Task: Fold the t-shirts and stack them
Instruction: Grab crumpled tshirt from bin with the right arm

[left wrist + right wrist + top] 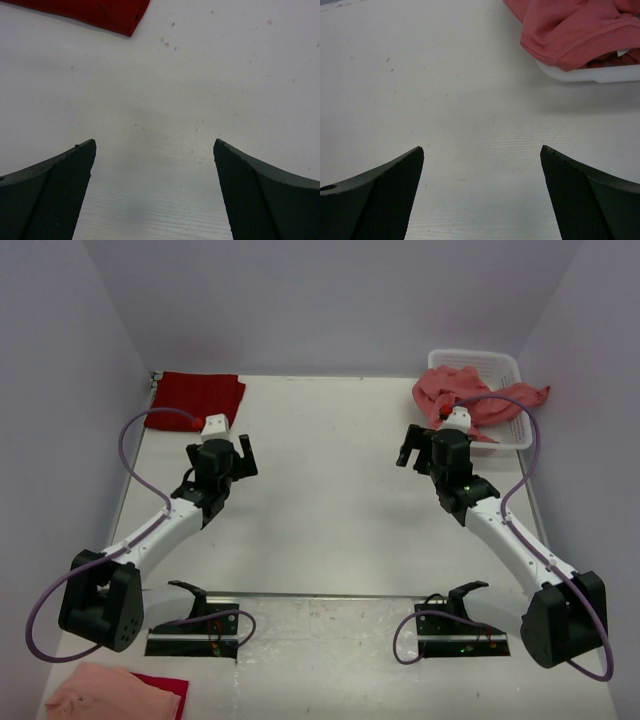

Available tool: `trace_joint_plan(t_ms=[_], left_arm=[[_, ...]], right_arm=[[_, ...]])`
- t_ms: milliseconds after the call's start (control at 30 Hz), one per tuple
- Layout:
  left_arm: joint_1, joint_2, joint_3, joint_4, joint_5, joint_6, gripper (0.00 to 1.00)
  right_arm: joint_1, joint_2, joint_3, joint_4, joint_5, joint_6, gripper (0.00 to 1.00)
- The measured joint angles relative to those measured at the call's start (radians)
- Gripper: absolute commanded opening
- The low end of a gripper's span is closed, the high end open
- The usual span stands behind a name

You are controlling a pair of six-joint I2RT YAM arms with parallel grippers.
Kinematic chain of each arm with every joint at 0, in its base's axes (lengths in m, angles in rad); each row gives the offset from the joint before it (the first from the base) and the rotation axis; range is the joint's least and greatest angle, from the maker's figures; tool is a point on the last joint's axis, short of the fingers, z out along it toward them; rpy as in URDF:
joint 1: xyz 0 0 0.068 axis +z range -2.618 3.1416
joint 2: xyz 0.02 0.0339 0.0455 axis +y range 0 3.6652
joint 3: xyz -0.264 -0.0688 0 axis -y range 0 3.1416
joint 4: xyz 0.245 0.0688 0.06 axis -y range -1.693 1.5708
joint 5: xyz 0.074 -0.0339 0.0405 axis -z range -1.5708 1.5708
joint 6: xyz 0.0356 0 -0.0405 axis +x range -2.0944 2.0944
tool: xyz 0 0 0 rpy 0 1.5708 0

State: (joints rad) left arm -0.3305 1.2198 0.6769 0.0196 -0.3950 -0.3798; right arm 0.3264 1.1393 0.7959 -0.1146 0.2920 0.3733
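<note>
A crimson t-shirt [195, 398] lies folded at the table's back left corner; its edge shows at the top of the left wrist view [100, 12]. A salmon t-shirt [470, 395] lies crumpled in and over the white mesh basket [505, 365] at the back right; it shows in the right wrist view [575, 30] with a small white label. My left gripper [240, 455] is open and empty over bare table, just in front of the crimson shirt. My right gripper [412, 448] is open and empty over bare table, left of the basket.
A peach-pink cloth [115, 692] lies over a red one at the near left corner, in front of the left arm base. Purple cables loop beside both arms. The white walls close in the table at the back and sides.
</note>
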Motion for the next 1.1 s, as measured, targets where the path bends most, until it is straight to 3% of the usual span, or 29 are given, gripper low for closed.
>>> trace_joint_plan(t_ms=[833, 933, 1100], left_arm=[[-0.005, -0.039, -0.001, 0.0, 0.02, -0.005, 1.0], [-0.009, -0.046, -0.001, -0.001, 0.033, -0.004, 1.0], [-0.018, -0.098, -0.001, -0.017, 0.056, -0.006, 1.0]], right_arm=[[-0.001, -0.014, -0.016, 0.023, -0.003, -0.032, 0.99], [-0.043, 0.03, 0.063, -0.004, 0.003, -0.04, 0.99], [-0.224, 0.164, 0.268, -0.03, -0.037, -0.007, 0.99]])
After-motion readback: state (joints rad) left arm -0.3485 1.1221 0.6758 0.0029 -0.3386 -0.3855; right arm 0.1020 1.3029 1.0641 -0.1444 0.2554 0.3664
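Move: The crumpled t-shirt lies about 13 cm ahead of the right hand and some 8 cm to its right, roughly 10 cm below it, draped over the near-left part of the white bin. The bin's middle is about 14 cm ahead, 11 cm to the right and 13 cm down. From the left hand, this t-shirt is far off to the right, around 55 cm, about 13 cm farther out and 5 cm lower. To the right, forward and up in nearly equal parts, the right hand sweeps off towards the crumpled t-shirt after hovering almost still, gaining about 5 cm each way in a quick late burst. It swings some 10 degrees clockwise, fingers still wide open and touching nothing. The left hand, also open and empty, rises about 2 cm and drifts slightly right. ##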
